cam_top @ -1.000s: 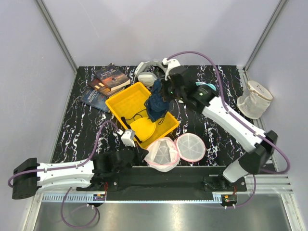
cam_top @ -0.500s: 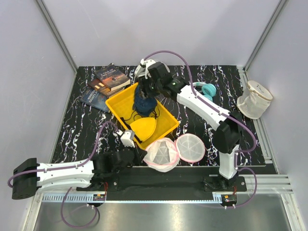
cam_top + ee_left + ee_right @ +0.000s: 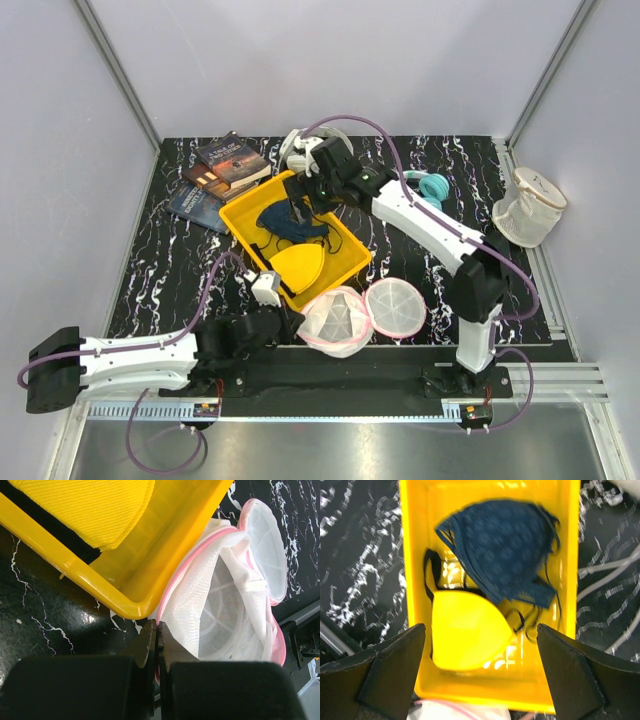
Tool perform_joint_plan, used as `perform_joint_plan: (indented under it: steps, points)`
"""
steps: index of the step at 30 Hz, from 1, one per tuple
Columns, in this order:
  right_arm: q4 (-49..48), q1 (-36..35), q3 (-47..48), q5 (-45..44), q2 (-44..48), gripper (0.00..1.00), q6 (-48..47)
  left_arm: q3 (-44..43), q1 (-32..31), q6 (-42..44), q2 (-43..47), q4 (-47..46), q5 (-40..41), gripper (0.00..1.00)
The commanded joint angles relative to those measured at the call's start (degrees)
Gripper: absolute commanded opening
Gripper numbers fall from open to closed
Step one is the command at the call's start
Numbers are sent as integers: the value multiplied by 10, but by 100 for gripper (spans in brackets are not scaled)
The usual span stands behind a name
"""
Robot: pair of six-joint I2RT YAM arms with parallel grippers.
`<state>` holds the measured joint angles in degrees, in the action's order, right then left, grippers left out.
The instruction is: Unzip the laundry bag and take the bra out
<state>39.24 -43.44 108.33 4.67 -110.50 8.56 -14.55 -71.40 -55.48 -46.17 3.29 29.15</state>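
Note:
The laundry bag [image 3: 338, 320] lies unzipped at the table's near edge, its round lid [image 3: 397, 305] flopped to the right. My left gripper [image 3: 158, 630] is shut on the pink rim of the laundry bag [image 3: 225, 595]. The navy bra [image 3: 285, 222] lies loose in the far half of the yellow tray [image 3: 348, 262], beside a yellow bra [image 3: 297, 265]. My right gripper [image 3: 300, 205] hovers open just above the tray. In the right wrist view the navy bra [image 3: 502, 550] lies below and ahead of the right gripper [image 3: 480, 630], which holds nothing.
Books [image 3: 225, 170] lie at the far left. White headphones [image 3: 305, 150] sit behind the tray, and a teal pair [image 3: 432, 187] lies to its right. A taller cream mesh bag [image 3: 528, 207] stands at the right edge. The yellow tray [image 3: 165, 545] touches the laundry bag.
My right gripper carried the navy bra leftward over the yellow tray and opened. The bra dropped into the tray. The left arm has not moved.

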Motion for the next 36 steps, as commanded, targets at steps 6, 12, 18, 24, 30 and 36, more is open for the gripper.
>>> perform_joint_plan:
  steps: [6,12,18,24,30,36]
  points:
    - [20,50,-225,-43,182,100,95,-15,1,6,4,-30,18,0]
    - [47,118,-415,-70,313,100,159,-12,3,11,20,-29,17,0]
    - [56,196,-549,-49,382,93,211,-11,3,18,36,-22,13,0]
    - [58,204,-620,-72,368,86,272,-14,3,28,42,-25,6,0]
    - [52,213,-656,-108,350,80,294,-13,3,35,52,-31,5,0]
    - [51,222,-655,-123,340,71,304,-7,2,38,61,-31,5,0]
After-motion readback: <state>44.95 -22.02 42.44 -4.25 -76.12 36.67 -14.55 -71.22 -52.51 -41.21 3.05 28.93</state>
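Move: The laundry bag's round lid, lying open, is some 21 cm back, 20 cm to the right and 20 cm below the open right hand. From that same hand the bag's body is about 24 cm back, 7 cm right; the blue bra is nearly beneath, 3 cm left and 1 cm back, in the yellow tray centred some 5 cm back, 2 cm left. From the left hand, the lid lies about 22 cm right, 2 cm forward, 5 cm below. The empty right hand leaves the bra and sweeps right, down and back, some 28 cm right and about 18 cm each down and back, towards the lid, first mostly sideways and then settling down by its right-hand edge; the wrist turns about 50 degrees clockwise and tips until the fingers point almost straight down, while they close from wide open to about three-quarters. The left hand keeps its pinch on the bag's rim and, after a short hold, raises it about 2 cm. ##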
